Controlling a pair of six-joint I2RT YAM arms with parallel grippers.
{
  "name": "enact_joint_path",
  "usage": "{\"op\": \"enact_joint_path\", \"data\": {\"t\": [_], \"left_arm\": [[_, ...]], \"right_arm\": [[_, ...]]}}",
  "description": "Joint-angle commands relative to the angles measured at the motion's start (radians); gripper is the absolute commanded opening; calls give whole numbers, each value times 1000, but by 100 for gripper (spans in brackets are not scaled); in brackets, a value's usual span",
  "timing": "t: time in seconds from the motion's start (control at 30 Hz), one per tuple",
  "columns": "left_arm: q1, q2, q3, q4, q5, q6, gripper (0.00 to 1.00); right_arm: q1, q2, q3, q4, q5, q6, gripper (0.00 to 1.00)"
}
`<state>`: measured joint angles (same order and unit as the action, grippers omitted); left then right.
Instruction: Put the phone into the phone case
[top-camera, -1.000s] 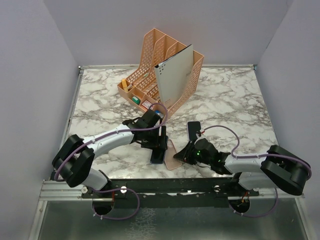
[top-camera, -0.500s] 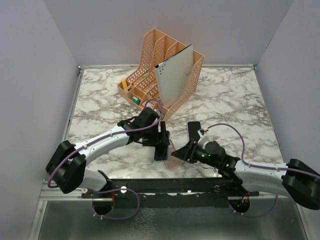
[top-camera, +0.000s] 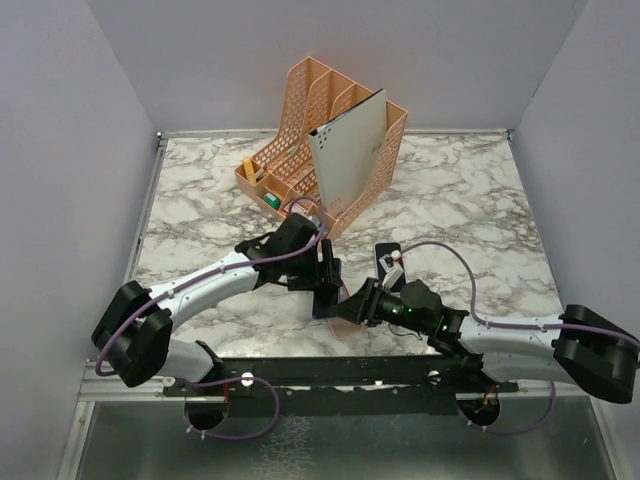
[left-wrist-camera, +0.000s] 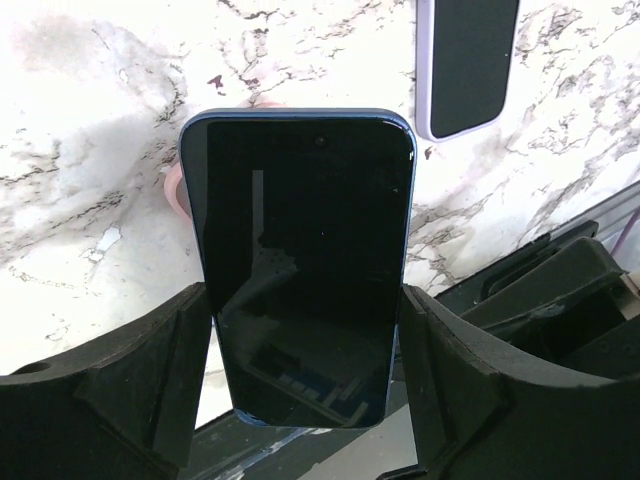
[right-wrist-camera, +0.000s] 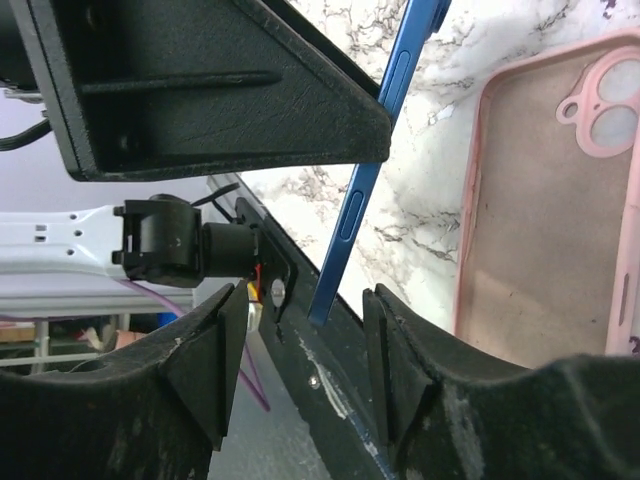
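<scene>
My left gripper (left-wrist-camera: 305, 385) is shut on the blue phone (left-wrist-camera: 300, 270), clamping its two long sides, with the dark screen facing the wrist camera. It holds the phone (top-camera: 323, 290) tilted above the marble near the table's front edge. The empty pink phone case (right-wrist-camera: 545, 220) lies flat with its inside up just beyond the phone, and a pink sliver (left-wrist-camera: 172, 195) shows behind the phone's left side. My right gripper (right-wrist-camera: 305, 350) is open. The phone's blue edge (right-wrist-camera: 375, 170) comes down to the gap between its fingertips without touching either. In the top view my right gripper (top-camera: 347, 306) covers most of the case.
A black phone with pale edges (top-camera: 388, 262) lies just beyond the right gripper. An orange desk organiser (top-camera: 300, 150) holding a grey board stands at the back. The metal front rail (top-camera: 340, 375) runs just below the phone.
My right gripper has opened and moved left up to the held phone. The left gripper raised the phone slightly and then stayed put.
</scene>
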<state>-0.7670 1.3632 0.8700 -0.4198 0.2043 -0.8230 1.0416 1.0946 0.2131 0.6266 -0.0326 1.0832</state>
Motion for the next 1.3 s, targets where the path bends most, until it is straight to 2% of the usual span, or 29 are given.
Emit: {"op": "enact_joint_path", "data": {"t": [0.0,0.13,0.27,0.4,0.47,0.53,0.6,0.73,0.8,0.87,1.1,1.27], "left_arm": [[5,-41,-5,62,9,-32,16],[5,-52,-21,65,6,-40,16],[5,-60,-27,69,6,-46,16],[5,-71,-28,75,0,-49,18],[4,-74,-30,80,-2,-49,20],[5,-77,-31,79,-6,-47,30],[5,-84,-33,79,-15,-42,46],[5,-116,-20,79,-9,20,84],[6,-139,-12,76,-9,55,93],[7,-168,-5,65,-21,74,98],[33,-232,1,38,-81,122,99],[129,-226,-54,27,-10,108,98]], "right_arm": [[8,47,55,16,8,-31,51],[8,73,94,-35,51,-53,42],[8,65,112,-74,82,-60,17],[8,62,117,-134,101,-43,1],[7,63,113,-149,109,-33,0],[8,63,106,-153,110,-32,0],[8,51,108,-182,118,-40,0],[8,-30,115,-279,137,-79,0],[8,-72,121,-329,134,-110,0],[8,-99,149,-397,118,-147,0],[8,-169,159,-545,76,-184,0],[8,-197,229,-706,73,-282,0]]}}
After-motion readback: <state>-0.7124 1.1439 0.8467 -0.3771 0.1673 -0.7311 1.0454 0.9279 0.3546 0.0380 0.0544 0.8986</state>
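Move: The phone is still between the left fingers, its middle about 1 cm back and 1 cm right of that hand. From the open right hand, its middle is roughly 6 cm ahead, 3 cm left and 1 cm higher. The empty pink phone case lies about 10 cm below the right hand and 2 cm ahead, neither left nor right; the lilac-edged phone is some 11 cm ahead, 13 cm right, equally low. Right hand pinches the phone's near end, then draws right 4 cm as the left opens, rising 6 cm. ##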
